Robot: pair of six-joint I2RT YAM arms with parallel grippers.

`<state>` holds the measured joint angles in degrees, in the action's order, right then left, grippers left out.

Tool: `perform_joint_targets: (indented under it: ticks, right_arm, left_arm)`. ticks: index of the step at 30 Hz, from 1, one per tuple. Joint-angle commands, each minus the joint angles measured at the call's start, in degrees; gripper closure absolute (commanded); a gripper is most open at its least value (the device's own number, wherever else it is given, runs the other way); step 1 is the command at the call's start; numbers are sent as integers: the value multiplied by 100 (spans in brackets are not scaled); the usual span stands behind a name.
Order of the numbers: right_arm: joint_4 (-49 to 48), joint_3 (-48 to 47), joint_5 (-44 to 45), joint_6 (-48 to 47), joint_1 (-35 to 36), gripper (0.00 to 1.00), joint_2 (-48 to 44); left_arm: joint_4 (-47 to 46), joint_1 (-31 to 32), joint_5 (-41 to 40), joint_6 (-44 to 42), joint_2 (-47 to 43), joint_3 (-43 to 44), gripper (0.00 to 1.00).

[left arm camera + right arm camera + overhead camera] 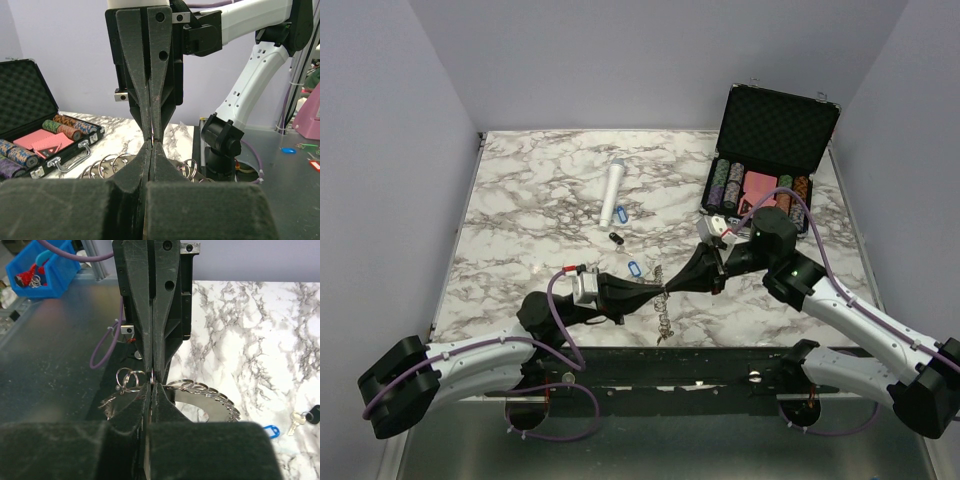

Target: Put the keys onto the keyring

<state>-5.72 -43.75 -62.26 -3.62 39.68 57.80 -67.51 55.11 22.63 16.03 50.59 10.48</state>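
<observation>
The keyring point(666, 314), a grey toothed plate hung with several small split rings, is held on edge above the table's front middle. My left gripper point(658, 294) and right gripper point(672, 289) meet tip to tip on its rim, both shut. In the left wrist view the left gripper point(151, 145) pinches the keyring point(107, 162). In the right wrist view the right gripper point(151, 385) is shut on a small ring at the edge of the keyring point(220, 407). Keys lie loose on the marble: a blue-tagged key point(634, 269), a black-tagged key point(616, 238) and another blue-tagged key point(623, 213).
A white cylinder point(612, 193) lies behind the keys. An open black case point(765, 180) of poker chips and cards stands at the back right. In the right wrist view a blue-tagged key point(270, 431) and a black-tagged key point(310, 415) lie right of the ring.
</observation>
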Motion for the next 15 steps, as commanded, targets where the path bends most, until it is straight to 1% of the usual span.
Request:
perform_joint_targets:
  ticks: [1,2,6,8,9,12,15]
  right_arm:
    - [193,-46,196,-121,13,100,73]
    - [333,-81,223,-226,22,100,82]
    - [1141,-353,372,-700,22,100,117]
    - [1597,-520,416,-1060,22,100,144]
    - [1791,-590,451,-1262,13,100,161]
    - [2476,-827,565,-1886,13,100,205]
    - [3451,-1144,793,-2799,13,100,319]
  left_arm:
    - [-238,-18,-92,137,4,-2,100]
    - [-89,-18,-84,146,-40,15,100]
    - [622,-18,-145,120,-399,33,75]
    - [1281,-18,-180,-29,-716,94,62]
    - [1736,-27,-215,-108,-935,147,57]
    - [2879,-44,-242,-468,-1471,357,48]
    - [4609,-88,-268,-1004,-1841,875,42]
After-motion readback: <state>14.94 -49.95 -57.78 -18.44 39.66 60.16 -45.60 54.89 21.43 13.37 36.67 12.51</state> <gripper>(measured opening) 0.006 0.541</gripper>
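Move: The two hands meet tip to tip at the upper rim of the upright keyring, both shut on one of its small wire rings; the keyring's middle lies some 6 cm below and 3 cm back, level sideways, from each. From the right hand, the blue-tagged key lies on the table about 14 cm ahead, 8 cm left and 20 cm down. The black-tagged key is roughly 22 cm ahead and 12 cm left, just as low. Sinking about 2.5 cm, with a slight forward drift, the right hand keeps its pinch on the keyring's small ring and tips its fingers some 10 degrees further down. The left hand dips slightly, opens its fingers to about half, letting go of the ring, and backs off roughly 1.5 cm to the left. ##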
